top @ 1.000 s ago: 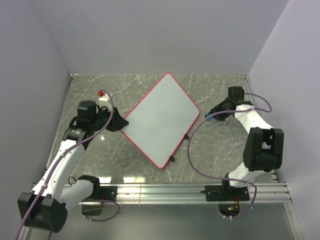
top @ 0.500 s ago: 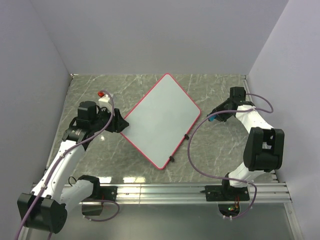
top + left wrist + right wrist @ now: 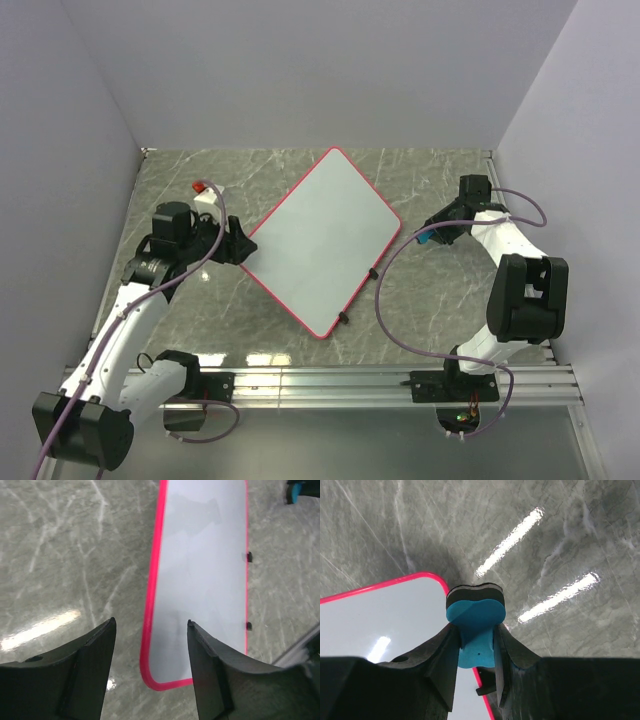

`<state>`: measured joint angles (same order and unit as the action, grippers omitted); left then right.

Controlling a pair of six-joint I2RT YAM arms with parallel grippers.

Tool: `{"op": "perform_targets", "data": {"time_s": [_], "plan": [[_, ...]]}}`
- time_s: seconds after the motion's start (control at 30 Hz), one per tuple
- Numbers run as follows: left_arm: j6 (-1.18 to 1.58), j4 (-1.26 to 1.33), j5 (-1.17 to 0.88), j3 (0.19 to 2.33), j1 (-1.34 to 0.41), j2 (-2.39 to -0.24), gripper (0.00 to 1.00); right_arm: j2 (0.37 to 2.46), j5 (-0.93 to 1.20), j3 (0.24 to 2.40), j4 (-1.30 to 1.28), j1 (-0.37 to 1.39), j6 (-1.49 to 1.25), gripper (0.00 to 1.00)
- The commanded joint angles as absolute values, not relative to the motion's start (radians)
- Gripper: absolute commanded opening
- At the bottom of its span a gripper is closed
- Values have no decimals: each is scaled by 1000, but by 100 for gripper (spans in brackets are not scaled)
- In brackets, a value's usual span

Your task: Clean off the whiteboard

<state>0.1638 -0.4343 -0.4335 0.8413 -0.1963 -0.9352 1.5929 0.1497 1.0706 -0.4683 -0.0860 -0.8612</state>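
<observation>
The whiteboard (image 3: 322,240), white with a red-pink frame, lies flat and diagonal on the marble table, and its face shows no marks. My left gripper (image 3: 238,243) sits at its left corner. In the left wrist view the left gripper (image 3: 151,621) is open, and the whiteboard (image 3: 205,580) corner lies below the gap with neither finger touching it. My right gripper (image 3: 425,238) hovers just off the board's right corner. In the right wrist view the right gripper (image 3: 476,630) is shut on a blue eraser (image 3: 475,612) with a black pad, over the whiteboard (image 3: 380,620) corner.
A small white object with a red tip (image 3: 205,188) is mounted on the left arm's wrist. Two black feet (image 3: 343,318) stick out from the board's near-right edge. Grey walls close in the table on three sides, and an aluminium rail (image 3: 330,380) runs along the front.
My left gripper has opened and let go of the board's left corner, drawing back slightly. The right arm with the eraser has barely moved.
</observation>
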Motion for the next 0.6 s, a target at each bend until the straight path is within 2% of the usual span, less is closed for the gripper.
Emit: {"op": "perform_targets", "data": {"time_s": [0.0,0.13,0.33,0.47,0.5,0.53,0.57], "plan": [[140,-434,-341,890,-199,-916,63,1580,127,1052,-445,-94,-848,0],[140,-448,-125,911,-198,-882,77,1574,115,1045,-451,-94,-841,0],[173,-481,382,960,-199,-845,84,1584,6,1031,-511,-92,-830,0],[173,-499,494,983,-198,-848,90,1650,-31,1034,-577,-94,-822,0],[182,-502,498,986,-199,-848,91,1664,-34,1035,-581,-92,-819,4],[196,-502,492,986,-198,-851,91,1681,-34,1035,-594,-92,-818,22],[196,-500,483,988,-199,-850,91,1686,-37,1037,-598,-91,-821,33]]}}
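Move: My left hand, already clear of the whiteboard's left corner, has that corner about 8 cm ahead, 4 cm left and some 18 cm below; the board's middle lies about 14 cm ahead and 16 cm right. My right hand still holds the eraser above bare table, the spot for it about 4 cm back, 3 cm right and 8 cm down. From this hand the board's right corner is roughly 9 cm ahead, 5 cm left and 9 cm down. I swing my left hand away from the whiteboard corner, about 13 cm to my left and rising some 5 cm, turning it about 40 degrees counter-clockwise while the fingers spread almost fully. With my right hand I keep the eraser pinched and lower it towards the bare table, gathering speed, drawing back and a little right, away from the board's right corner. ##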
